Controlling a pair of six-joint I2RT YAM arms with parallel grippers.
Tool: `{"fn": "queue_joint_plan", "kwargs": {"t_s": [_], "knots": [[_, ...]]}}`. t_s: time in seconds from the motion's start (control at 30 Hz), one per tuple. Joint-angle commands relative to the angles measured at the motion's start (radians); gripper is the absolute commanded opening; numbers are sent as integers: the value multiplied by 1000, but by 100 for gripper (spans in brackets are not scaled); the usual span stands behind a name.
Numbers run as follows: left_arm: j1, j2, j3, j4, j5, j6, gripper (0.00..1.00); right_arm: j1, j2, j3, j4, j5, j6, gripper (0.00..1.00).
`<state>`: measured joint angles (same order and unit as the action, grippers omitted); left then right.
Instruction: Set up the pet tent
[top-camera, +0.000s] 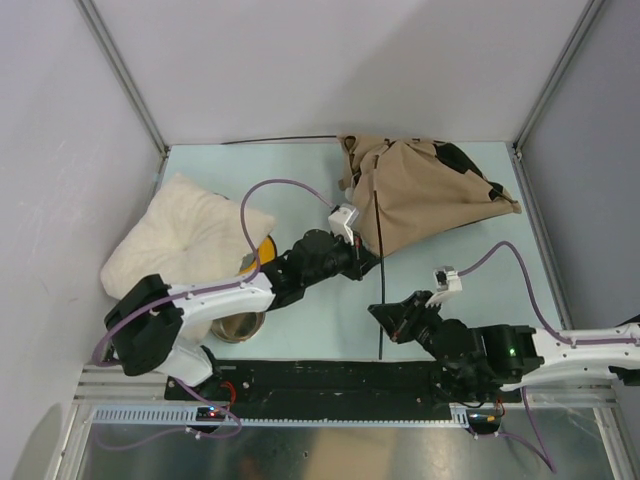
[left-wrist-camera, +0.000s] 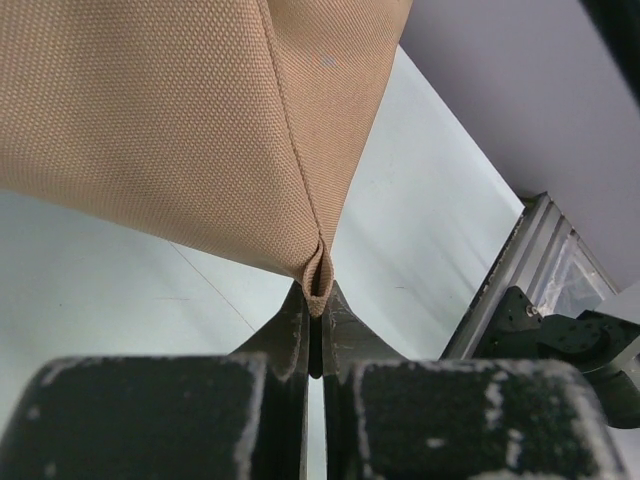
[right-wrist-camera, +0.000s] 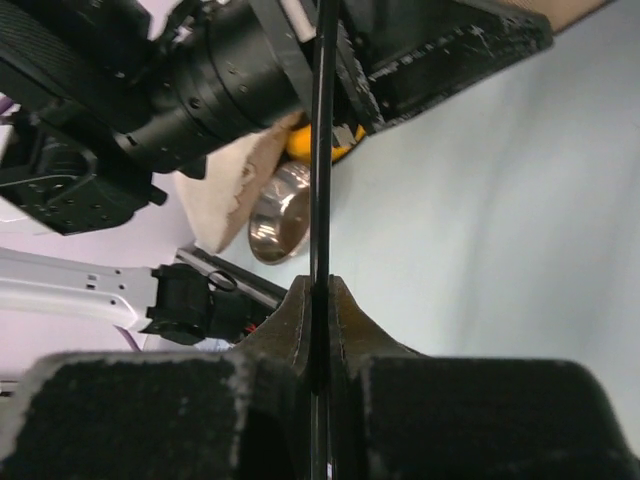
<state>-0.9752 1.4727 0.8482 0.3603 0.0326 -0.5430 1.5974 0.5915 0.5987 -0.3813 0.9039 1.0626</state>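
The pet tent (top-camera: 430, 195) lies collapsed at the back right, tan fabric with black patches. My left gripper (top-camera: 366, 262) is shut on its near-left corner. In the left wrist view the folded fabric hem (left-wrist-camera: 318, 285) is pinched between the fingertips and the cloth (left-wrist-camera: 180, 120) spreads away above. A thin black pole (top-camera: 378, 290) runs from the tent's corner toward the near edge. My right gripper (top-camera: 379, 313) is shut on this pole (right-wrist-camera: 321, 150), which passes straight up between its jaws toward the left gripper.
A cream fluffy pillow (top-camera: 185, 240) lies at the left. Beside it are the yellow bowl holder (top-camera: 266, 249) and a steel bowl (top-camera: 240, 326). Another thin black pole (top-camera: 280, 140) lies along the back wall. A black rail (top-camera: 330, 378) borders the near edge.
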Motion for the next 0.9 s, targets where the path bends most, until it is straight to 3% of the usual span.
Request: {"fn": "queue_joint_plan", "kwargs": {"t_s": [0.0, 0.37, 0.63, 0.87], "knots": [[-45, -76, -22, -63, 107, -66, 0, -13, 9, -13, 329, 170, -244, 0], [-51, -206, -32, -190, 171, -47, 0, -56, 82, -15, 641, 48, -497, 0], [-51, -244, 22, -361, 103, -19, 0, -150, 154, -11, 516, -125, -429, 0], [-47, -283, 27, -440, 46, -6, 0, -151, 210, -24, 390, -58, -364, 0]]}}
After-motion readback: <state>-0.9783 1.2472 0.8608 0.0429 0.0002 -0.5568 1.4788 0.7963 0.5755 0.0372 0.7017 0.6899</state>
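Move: The right hand already grips the tent pole; the tent corner pinched in the left fingers lies about 10 cm ahead of it, level sideways and some 4 cm lower. The tent's middle is about 27 cm ahead and 15 cm right, roughly 12 cm down; the pole's near end sticks out about 10 cm back, straight behind. From the left hand, the pole crosses some 2 cm right and 5 cm above, neither ahead nor back. Still gripping the pole (right) and tent corner (left), both hands go some 5 cm left, rising, then sinking. ##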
